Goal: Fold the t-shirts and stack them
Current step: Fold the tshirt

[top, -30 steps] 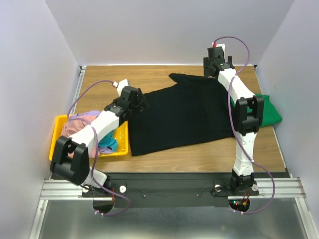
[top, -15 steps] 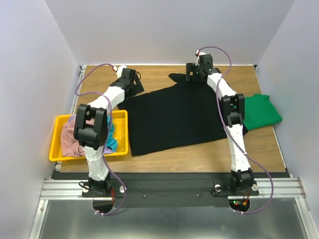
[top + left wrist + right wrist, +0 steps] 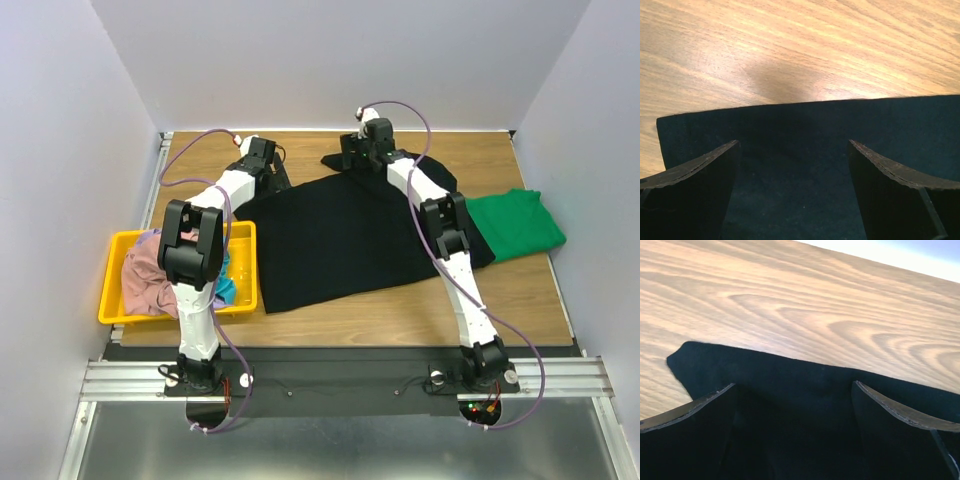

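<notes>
A large black t-shirt [image 3: 340, 235] lies spread flat on the middle of the wooden table. My left gripper [image 3: 272, 174] hovers open over its far left corner. In the left wrist view the black t-shirt's [image 3: 805, 125] straight hem runs just ahead of that gripper [image 3: 793, 146], with nothing pinched. My right gripper [image 3: 350, 156] stands open over the far sleeve. The right wrist view has the black t-shirt [image 3: 790, 372] beneath this gripper [image 3: 794, 386], jaws wide apart. A folded green t-shirt [image 3: 515, 225] lies at the right. Pink [image 3: 145, 278] and teal [image 3: 226, 287] t-shirts are bunched in the bin.
The yellow plastic bin [image 3: 115, 316] sits at the table's left front. Grey walls enclose the table on three sides. Bare wood [image 3: 420, 305] shows in front of the black shirt and along the far edge. Purple cables loop from both arms.
The left arm came down over the black shirt's far left corner. The right gripper slid left along the far edge. Both stayed open.
</notes>
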`<state>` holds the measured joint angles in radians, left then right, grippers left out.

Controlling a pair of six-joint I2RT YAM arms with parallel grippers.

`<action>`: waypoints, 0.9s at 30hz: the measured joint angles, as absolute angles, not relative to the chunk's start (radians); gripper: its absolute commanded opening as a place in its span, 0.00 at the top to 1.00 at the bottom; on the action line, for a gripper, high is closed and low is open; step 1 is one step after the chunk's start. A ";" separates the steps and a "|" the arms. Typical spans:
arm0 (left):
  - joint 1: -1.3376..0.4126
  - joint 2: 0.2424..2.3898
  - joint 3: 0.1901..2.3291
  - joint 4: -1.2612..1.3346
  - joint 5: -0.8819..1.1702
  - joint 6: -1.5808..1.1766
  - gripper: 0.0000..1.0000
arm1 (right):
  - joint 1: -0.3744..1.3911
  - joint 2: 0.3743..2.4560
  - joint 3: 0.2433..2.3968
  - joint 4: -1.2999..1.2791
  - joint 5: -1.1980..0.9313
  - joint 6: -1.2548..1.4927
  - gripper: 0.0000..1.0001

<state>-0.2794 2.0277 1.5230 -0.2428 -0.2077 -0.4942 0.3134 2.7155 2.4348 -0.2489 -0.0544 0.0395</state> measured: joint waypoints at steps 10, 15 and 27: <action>-0.280 2.028 1.522 -0.223 -0.138 -0.487 0.02 | 0.297 2.570 2.144 -0.142 0.267 0.115 0.00; -0.287 2.028 1.521 -0.211 -0.108 -0.474 0.01 | 0.207 2.526 2.081 -0.165 0.337 0.196 0.00; -0.308 2.185 1.776 -0.260 -0.133 -0.411 0.01 | 0.081 2.524 2.135 -0.249 0.319 0.186 0.00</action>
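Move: The black t-shirt's far-left corner is about 11 cm to the left of my left hand, level with it fore and aft; its sleeve tip is some 14 cm to the right and 9 cm ahead, and the yellow bin roughly 29 cm left, 25 cm back. From my right hand that sleeve tip is about 9 cm left, straight level, the shirt's far-right end some 30 cm right, 6 cm back, and the green t-shirt 50 cm right, 19 cm back. Cloth and table are only a centimetre or two below both hands. With open fingers kept down on the sleeve, my right hand drags it along the shirt's far side towards the right, about 22 cm, the wrist swinging some 35 degrees clockwise. My left hand, also open and low on the cloth near the far-left corner, eases about 4 cm right, then goes 4 to 5 cm forward while lifting slightly. ##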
